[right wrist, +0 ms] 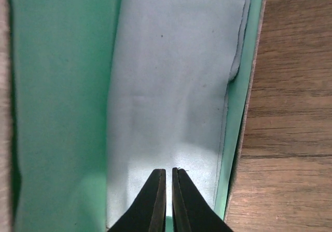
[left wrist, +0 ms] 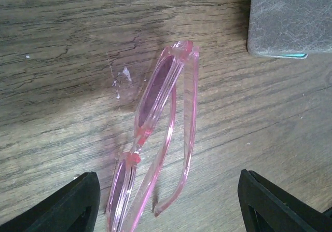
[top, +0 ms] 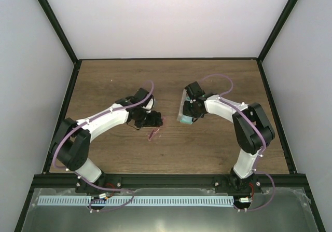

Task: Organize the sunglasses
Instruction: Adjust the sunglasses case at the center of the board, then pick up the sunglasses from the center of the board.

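Note:
The sunglasses (left wrist: 161,123), a slim folded pair with pink lenses and a clear pink frame, lie on the wooden table (left wrist: 62,86). In the top view the sunglasses (top: 153,134) sit just in front of my left gripper (top: 154,120). That left gripper (left wrist: 168,206) is open, its black fingers (left wrist: 72,206) standing wide on either side of the near end of the pair, touching nothing. My right gripper (right wrist: 166,190) is shut, its tips over a light blue cloth (right wrist: 171,86) that lies inside the open case (right wrist: 57,112) with a green lining.
The case (top: 182,119) lies right of centre, under my right gripper (top: 190,112). Its grey felt outer corner (left wrist: 290,19) shows at the upper right of the left wrist view. Black frame posts and white walls enclose the table (top: 104,81).

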{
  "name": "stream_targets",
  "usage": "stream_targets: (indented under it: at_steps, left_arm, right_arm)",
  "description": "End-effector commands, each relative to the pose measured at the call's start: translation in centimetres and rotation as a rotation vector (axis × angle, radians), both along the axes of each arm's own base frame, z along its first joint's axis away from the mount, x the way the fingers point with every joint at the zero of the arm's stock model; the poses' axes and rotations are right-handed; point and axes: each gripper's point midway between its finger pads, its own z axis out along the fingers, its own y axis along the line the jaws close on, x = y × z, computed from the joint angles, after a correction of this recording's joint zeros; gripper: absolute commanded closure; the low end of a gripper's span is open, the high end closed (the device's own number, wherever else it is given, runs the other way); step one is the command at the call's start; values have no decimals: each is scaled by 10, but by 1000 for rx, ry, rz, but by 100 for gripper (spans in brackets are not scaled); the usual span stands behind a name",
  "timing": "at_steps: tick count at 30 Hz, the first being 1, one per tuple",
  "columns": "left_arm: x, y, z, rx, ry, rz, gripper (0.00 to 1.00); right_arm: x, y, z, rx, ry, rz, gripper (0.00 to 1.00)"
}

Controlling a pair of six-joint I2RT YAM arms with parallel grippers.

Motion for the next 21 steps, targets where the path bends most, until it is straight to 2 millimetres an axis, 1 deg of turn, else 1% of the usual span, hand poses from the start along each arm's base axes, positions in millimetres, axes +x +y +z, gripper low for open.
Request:
stream_targets:
  at_steps: [1, 5, 9, 11, 14, 17, 21]
  left_arm:
    - [5, 1, 8, 5, -44, 11, 25]
    - [6, 10, 8, 50, -80, 13, 27]
    - [1, 30, -2, 167, -79, -17, 35]
    - [-4, 35, -6, 190, -75, -31, 39]
    - [-15, 32, -11, 181, -55, -56, 42]
    - [-23, 22, -14, 109, -33, -68, 44]
    - [-27, 25, -25, 131, -11, -58, 50]
  right_arm:
    - [6, 1, 30, 37, -71, 2, 95]
    - [-4, -6, 50, 51, -96, -18, 95]
    - [-17, -16, 67, 63, -119, -47, 95]
    - [-24, -21, 74, 73, -130, -61, 95]
    - [-31, -24, 85, 92, -149, -74, 94]
    - [-37, -27, 90, 95, -150, -78, 94]
    - [-42, -29, 90, 99, -142, -81, 94]
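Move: The left hand hangs about 7 cm above the pink sunglasses, with their bridge nearly straight beneath it. The open case with its folded cloth has its middle some 9 cm farther out and 12 cm to the right of that hand. The right hand's shut fingers are low at the near part of the case, whose middle is about 4 cm ahead, 1 cm left and 3 cm lower. The sunglasses lie roughly 13 cm to the right hand's left and 6 cm back. Up and away from the open case goes the right hand, rising about 9 cm while easing back some 3 cm and slightly right, fingers still shut. The left hand shifts left nearly 3 cm, then comes back and down towards the near end of the sunglasses, tilting to point more steeply down, its open fingers narrowing partway without gripping anything. ##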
